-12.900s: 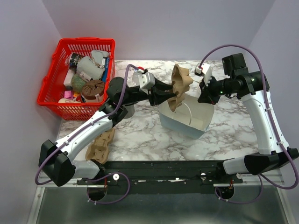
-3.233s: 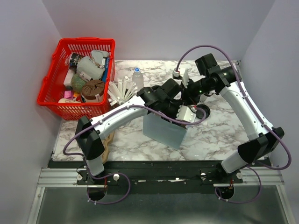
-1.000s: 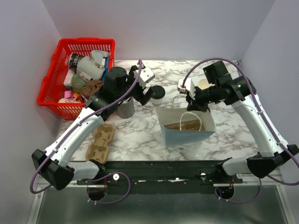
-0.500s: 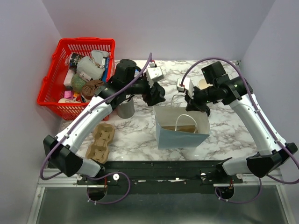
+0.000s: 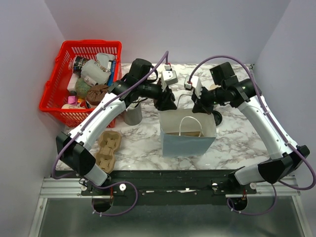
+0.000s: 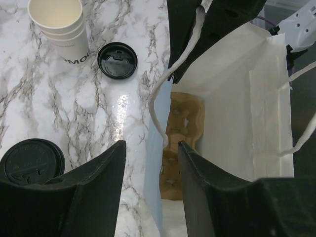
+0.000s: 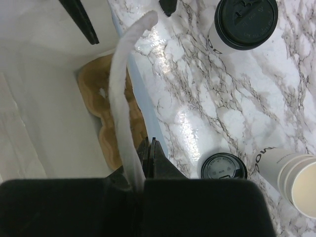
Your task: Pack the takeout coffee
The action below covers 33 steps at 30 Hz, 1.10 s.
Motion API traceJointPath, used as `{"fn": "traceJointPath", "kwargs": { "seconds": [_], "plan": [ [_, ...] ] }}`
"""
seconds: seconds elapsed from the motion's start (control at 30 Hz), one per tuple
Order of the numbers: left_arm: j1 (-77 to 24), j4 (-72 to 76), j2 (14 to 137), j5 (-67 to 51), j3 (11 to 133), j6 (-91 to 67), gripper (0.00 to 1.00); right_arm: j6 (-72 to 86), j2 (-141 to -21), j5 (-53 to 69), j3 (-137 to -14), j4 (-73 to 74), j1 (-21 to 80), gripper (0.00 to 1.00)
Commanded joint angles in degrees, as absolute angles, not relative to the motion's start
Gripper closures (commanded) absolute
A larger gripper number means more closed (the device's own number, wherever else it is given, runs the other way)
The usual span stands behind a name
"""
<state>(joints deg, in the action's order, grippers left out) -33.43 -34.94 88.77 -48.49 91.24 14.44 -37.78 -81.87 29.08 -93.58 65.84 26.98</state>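
Observation:
The blue paper bag [image 5: 187, 144] stands open mid-table with a brown cup carrier [image 5: 192, 133] lying inside. My left gripper [image 5: 165, 104] is open at the bag's back-left rim, its fingers on either side of the blue wall [image 6: 150, 144]. My right gripper [image 5: 200, 106] is shut on the bag's back-right rim by the white handle [image 7: 153, 142]. One lidded coffee cup [image 6: 32, 160] stands on the table just to the right of my right gripper; it also shows in the right wrist view [image 7: 242, 22]. In the top view it is partly hidden under my right gripper.
A stack of empty cream cups [image 6: 59, 22] and a loose black lid [image 6: 117, 60] sit behind the bag. A second carrier [image 5: 106, 148] lies front left, a grey cup [image 5: 132, 114] beside it. A red basket [image 5: 52, 94] stands far left.
The bag has shifted left and stands squarer with its mouth wider open. My left gripper has swung down onto the bag's back rim. My right gripper keeps its hold.

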Motion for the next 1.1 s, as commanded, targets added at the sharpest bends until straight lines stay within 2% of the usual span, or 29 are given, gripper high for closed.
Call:
{"fn": "traceJointPath", "kwargs": {
  "seconds": [0.0,0.2,0.4,0.5,0.53,0.6,0.63,0.73,0.83,1.07],
  "plan": [
    [-33.0,-37.0,91.0,-51.7,93.3,15.3,0.47,-35.9,-82.9,30.8,-95.2,63.5,26.7,1.00],
    [-33.0,-38.2,92.5,-52.1,94.6,16.1,0.57,-34.3,-84.5,32.6,-97.6,62.9,26.7,1.00],
    [-33.0,-39.6,92.7,-51.9,94.5,16.6,0.73,-33.2,-86.6,34.4,-99.5,62.5,26.8,1.00],
    [-33.0,-40.7,92.7,-51.6,94.6,17.7,0.90,-32.7,-87.2,34.6,-100.3,62.8,26.7,0.99],
    [-33.1,-41.1,92.6,-51.2,94.7,18.4,0.97,-32.7,-87.4,34.7,-100.8,62.9,26.7,0.90],
    [-32.8,-42.9,92.0,-50.7,94.7,19.5,1.00,-33.1,-88.1,35.2,-102.6,64.6,26.7,0.76],
    [-32.6,-43.7,91.8,-50.5,94.7,20.1,1.00,-33.7,-88.3,35.8,-105.4,65.6,26.4,0.66],
    [-30.8,-49.5,91.7,-50.9,95.9,22.8,1.00,-33.1,-89.6,39.7,-112.8,68.5,23.9,0.50],
    [-27.9,-57.6,91.8,-52.0,97.6,27.2,1.00,-30.0,-91.0,45.3,-116.4,67.7,20.3,0.43],
    [-24.0,-71.5,88.3,-52.6,97.2,36.5,1.00,-31.5,-96.1,45.4,-115.1,58.7,18.9,0.40]
  ]
}}
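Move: Just below the half-open left fingers, about 2 cm down, runs the left strand of the paper bag's far handle; the right hand, already pinching this handle, has that strand about 8 cm to its left, level. The bag's middle is some 6 cm back, 4 cm right of the left hand and well below; the lidded cup is about 15 cm ahead, 2 cm left. From the right hand the loose lid is 9 cm ahead, 12 cm right. Sinking about 2 cm, the left hand shuts its fingers on the handle's left strand, then draws it some 6 cm to the left, rolling about 10 degrees and dipping slightly. The right hand eases forward and left, opens to let go of the handle, and climbs about 10 cm while moving on forward, away from the bag. ##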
